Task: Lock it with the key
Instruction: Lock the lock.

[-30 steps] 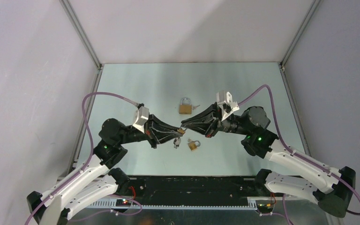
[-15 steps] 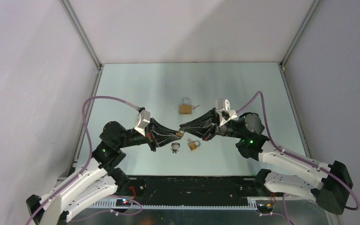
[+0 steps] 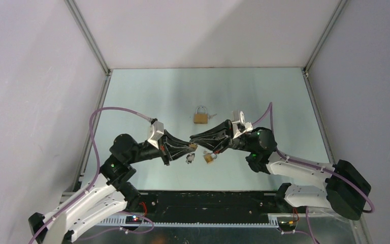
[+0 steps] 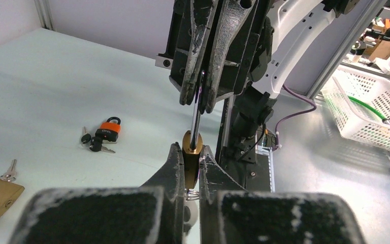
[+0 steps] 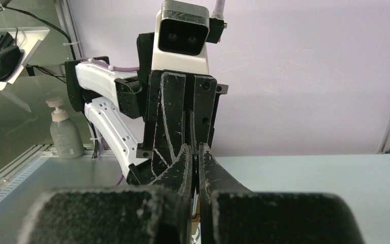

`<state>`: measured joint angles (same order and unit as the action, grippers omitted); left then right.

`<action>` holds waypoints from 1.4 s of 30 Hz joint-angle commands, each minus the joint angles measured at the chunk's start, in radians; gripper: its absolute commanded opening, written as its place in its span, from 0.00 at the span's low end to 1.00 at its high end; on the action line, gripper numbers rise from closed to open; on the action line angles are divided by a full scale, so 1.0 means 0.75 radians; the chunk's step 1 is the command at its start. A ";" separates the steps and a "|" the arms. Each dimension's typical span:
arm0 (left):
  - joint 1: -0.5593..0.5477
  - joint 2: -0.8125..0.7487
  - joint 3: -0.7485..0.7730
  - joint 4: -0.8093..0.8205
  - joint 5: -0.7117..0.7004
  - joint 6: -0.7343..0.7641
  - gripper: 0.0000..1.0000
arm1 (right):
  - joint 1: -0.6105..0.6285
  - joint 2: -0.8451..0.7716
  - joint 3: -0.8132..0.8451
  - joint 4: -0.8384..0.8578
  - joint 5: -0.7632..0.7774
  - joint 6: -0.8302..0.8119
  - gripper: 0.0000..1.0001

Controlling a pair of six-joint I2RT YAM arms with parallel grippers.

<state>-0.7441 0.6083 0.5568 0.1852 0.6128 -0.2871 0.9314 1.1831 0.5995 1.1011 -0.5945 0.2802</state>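
My left gripper (image 4: 189, 152) is shut on a small brass padlock (image 4: 191, 147), held above the table near its front middle. A key ring (image 4: 193, 193) hangs from the padlock's underside, and the keys (image 3: 189, 159) dangle below it. My right gripper (image 4: 198, 104) meets it tip to tip from the opposite side. It is shut on the silver shackle (image 4: 196, 122) that rises out of the brass body. In the top view the left gripper (image 3: 193, 146) and right gripper (image 3: 193, 138) touch at the padlock. In the right wrist view the right gripper (image 5: 193, 150) has shut jaws that hide most of the padlock.
An orange padlock (image 4: 108, 130) with black keys lies on the table just beyond the grippers. A larger brass padlock (image 3: 200, 116) with its key lies farther back. A white basket (image 4: 365, 109) sits off the table beyond the right arm's base.
The right arm has drawn in to the left, its wrist and elbow now closer to the left gripper. The fingertips of both grippers stay joined at the padlock.
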 commanded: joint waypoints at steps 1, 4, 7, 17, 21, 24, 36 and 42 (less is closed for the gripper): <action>-0.017 0.020 0.138 0.539 -0.196 -0.013 0.00 | 0.114 0.190 -0.106 -0.249 -0.237 0.075 0.00; -0.015 0.040 0.148 0.539 -0.180 -0.018 0.00 | 0.099 0.179 -0.105 -0.200 -0.234 0.114 0.00; -0.008 0.063 0.134 0.529 -0.184 -0.034 0.00 | 0.041 0.118 -0.094 -0.214 -0.210 0.183 0.00; 0.018 0.074 0.059 0.384 -0.355 -0.098 0.00 | -0.218 -0.227 0.129 -0.753 0.034 0.248 0.41; 0.023 0.089 0.060 0.338 -0.428 -0.127 0.00 | -0.340 -0.341 0.140 -0.817 -0.027 0.282 0.72; 0.023 0.102 0.066 0.331 -0.448 -0.147 0.00 | -0.371 -0.388 0.140 -0.873 -0.030 0.248 0.79; 0.024 0.164 0.143 0.334 -0.369 -0.262 0.00 | -0.174 -0.194 0.141 -0.706 -0.036 0.040 0.79; 0.023 0.167 0.150 0.350 -0.315 -0.283 0.00 | -0.164 -0.071 0.162 -0.486 -0.079 0.110 0.78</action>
<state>-0.7303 0.7376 0.6228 0.3836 0.3378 -0.4740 0.8017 1.1030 0.6720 0.5629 -0.6254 0.3569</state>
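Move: The brass padlock's body sits in the left fingertips, and the right fingers hold its shackle; from the right hand the body is about 4 cm below and 1 cm back. The toy keychain hangs some 6 cm below the left hand, 2 cm back and 1 cm left. On the table, roughly 28 cm below the left hand, a small padlock lies about 4 cm ahead and 6 cm right, and a big padlock about 20 cm ahead and 2 cm right. After a brief hold, open the right gripper wide to let go of the shackle while carrying it forward and about 7 cm right, tipping the fingers down; then swing it back left and down, still open, towards the hanging toy keychain. Keep the left grip on the padlock body, taking it some 6 cm forward and 5 cm up with a slight counter-clockwise turn. ##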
